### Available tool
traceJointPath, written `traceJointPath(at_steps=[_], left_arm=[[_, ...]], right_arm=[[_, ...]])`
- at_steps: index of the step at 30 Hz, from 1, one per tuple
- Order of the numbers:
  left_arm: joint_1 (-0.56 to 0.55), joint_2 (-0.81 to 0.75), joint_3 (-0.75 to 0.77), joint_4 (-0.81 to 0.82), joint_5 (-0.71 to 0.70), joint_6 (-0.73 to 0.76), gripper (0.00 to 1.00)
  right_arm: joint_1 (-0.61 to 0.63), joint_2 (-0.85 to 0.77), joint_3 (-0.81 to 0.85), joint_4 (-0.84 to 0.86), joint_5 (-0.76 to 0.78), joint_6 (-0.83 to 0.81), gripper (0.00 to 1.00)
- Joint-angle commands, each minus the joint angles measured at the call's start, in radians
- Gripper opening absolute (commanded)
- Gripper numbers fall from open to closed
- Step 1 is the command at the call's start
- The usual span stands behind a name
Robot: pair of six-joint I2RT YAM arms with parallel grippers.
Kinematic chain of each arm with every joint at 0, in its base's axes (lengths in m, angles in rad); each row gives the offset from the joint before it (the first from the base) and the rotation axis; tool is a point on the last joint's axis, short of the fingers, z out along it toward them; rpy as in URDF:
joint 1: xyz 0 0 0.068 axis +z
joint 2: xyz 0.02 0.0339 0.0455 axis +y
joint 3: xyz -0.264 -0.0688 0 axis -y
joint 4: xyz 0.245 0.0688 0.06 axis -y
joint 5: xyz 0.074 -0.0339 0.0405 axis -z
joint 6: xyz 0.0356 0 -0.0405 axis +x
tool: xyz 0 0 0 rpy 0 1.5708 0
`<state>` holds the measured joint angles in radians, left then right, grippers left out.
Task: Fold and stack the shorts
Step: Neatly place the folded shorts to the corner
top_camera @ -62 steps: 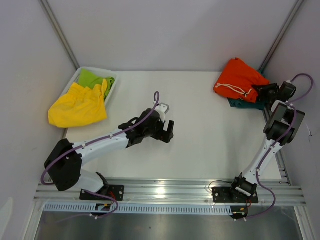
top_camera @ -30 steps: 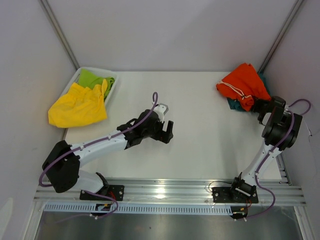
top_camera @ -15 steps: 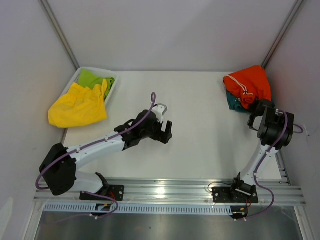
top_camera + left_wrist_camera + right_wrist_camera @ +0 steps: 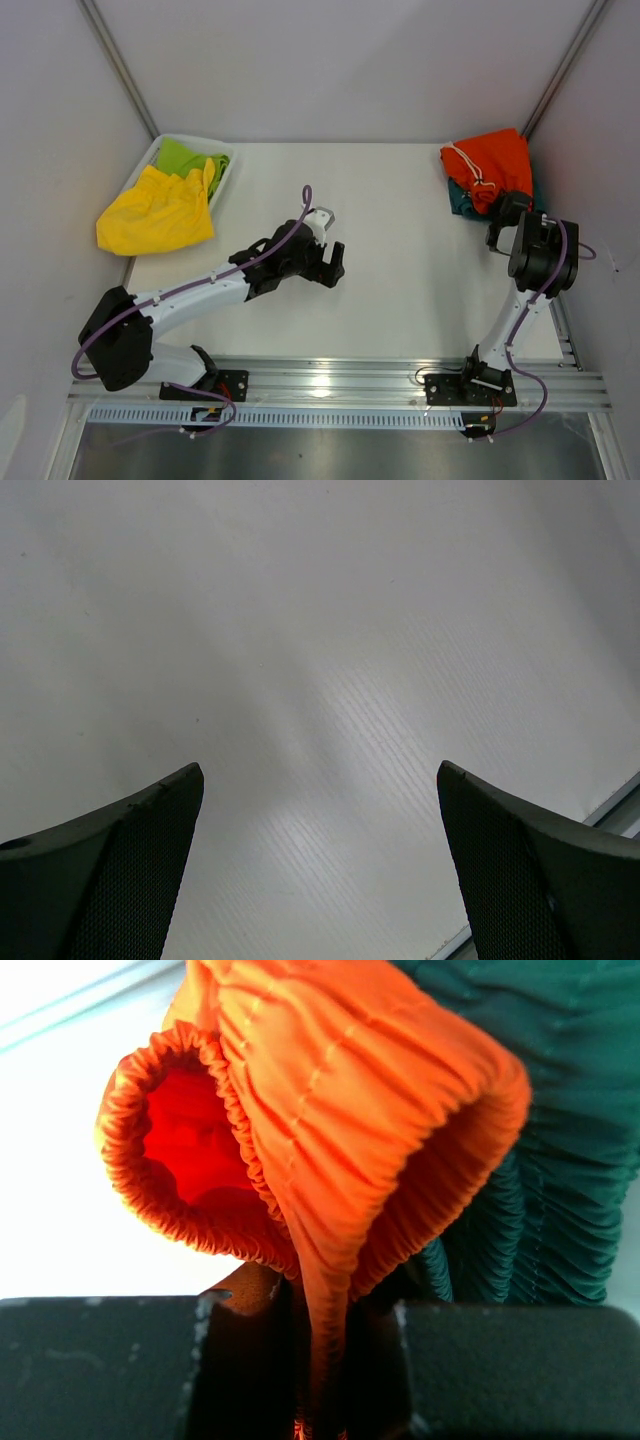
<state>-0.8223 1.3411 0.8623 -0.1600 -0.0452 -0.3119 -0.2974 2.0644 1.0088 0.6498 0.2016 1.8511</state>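
Note:
The bright orange shorts (image 4: 497, 163) lie bunched at the far right corner of the table, on top of the teal shorts (image 4: 461, 199), which show at the pile's left edge. My right gripper (image 4: 499, 213) sits at the pile's near side, shut on a fold of the orange shorts (image 4: 330, 1090) by the elastic waistband. The teal shorts (image 4: 560, 1160) hang just behind to the right. My left gripper (image 4: 335, 264) hovers over mid-table, open, with only bare table between its fingers (image 4: 130, 860).
A yellow pair of shorts (image 4: 155, 212) drapes over the near end of a white bin (image 4: 227, 159) at the far left. A lime-green pair (image 4: 186, 156) lies inside the bin. Walls close in on both sides, and a metal rail (image 4: 330, 380) runs along the near edge.
My right gripper has turned at the pile's near right corner, turning the orange shorts a little with it. The left arm has drawn back slightly.

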Motion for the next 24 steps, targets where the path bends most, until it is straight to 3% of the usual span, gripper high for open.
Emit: traceJointPath(at_steps=[1,8,14,17,21,24], left_arm=[[0.000,-0.040,-0.002,0.016,0.005,0.017,0.99],[0.000,-0.060,-0.013,0.011,-0.001,0.022,0.99],[0.000,-0.079,-0.019,0.004,-0.005,0.023,0.99],[0.000,-0.079,-0.016,0.002,-0.005,0.022,0.99],[0.000,-0.080,-0.016,0.001,-0.004,0.020,0.99],[0.000,-0.089,-0.020,0.000,-0.004,0.019,0.99]], right_arm=[[0.024,-0.052,0.024,-0.027,0.079,0.005,0.03],[0.030,0.020,-0.012,0.013,0.090,-0.029,0.02],[0.047,0.066,0.053,-0.091,0.108,-0.088,0.03],[0.050,0.030,0.060,-0.136,0.133,-0.145,0.15],[0.038,-0.041,0.065,-0.202,0.139,-0.211,0.40],[0.021,-0.076,0.059,-0.237,0.134,-0.233,0.54]])
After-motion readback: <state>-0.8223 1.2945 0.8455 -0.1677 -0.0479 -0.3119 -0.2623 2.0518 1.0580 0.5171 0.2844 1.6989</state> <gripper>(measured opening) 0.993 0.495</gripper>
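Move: The right gripper still pinches the gathered near hem of the orange shorts. Their middle lies about 14 cm ahead and 3 cm to its left, a couple of centimetres lower. The teal shorts underneath centre some 12 cm ahead, 1 cm left and 4 cm below this gripper, with the far right table corner about 26 cm ahead and 8 cm right. From the left gripper the teal shorts are roughly 38 cm ahead, 46 cm right and 11 cm below. Ease the right gripper about 1 cm to the left with the orange hem still pinched, then sink about 2 cm to lay the hem down at the near edge of the teal shorts. There, open the fingers to about half, tipping them some 10 degrees further down and rolling the hand's left side down, and begin to lift by about 1 cm. ##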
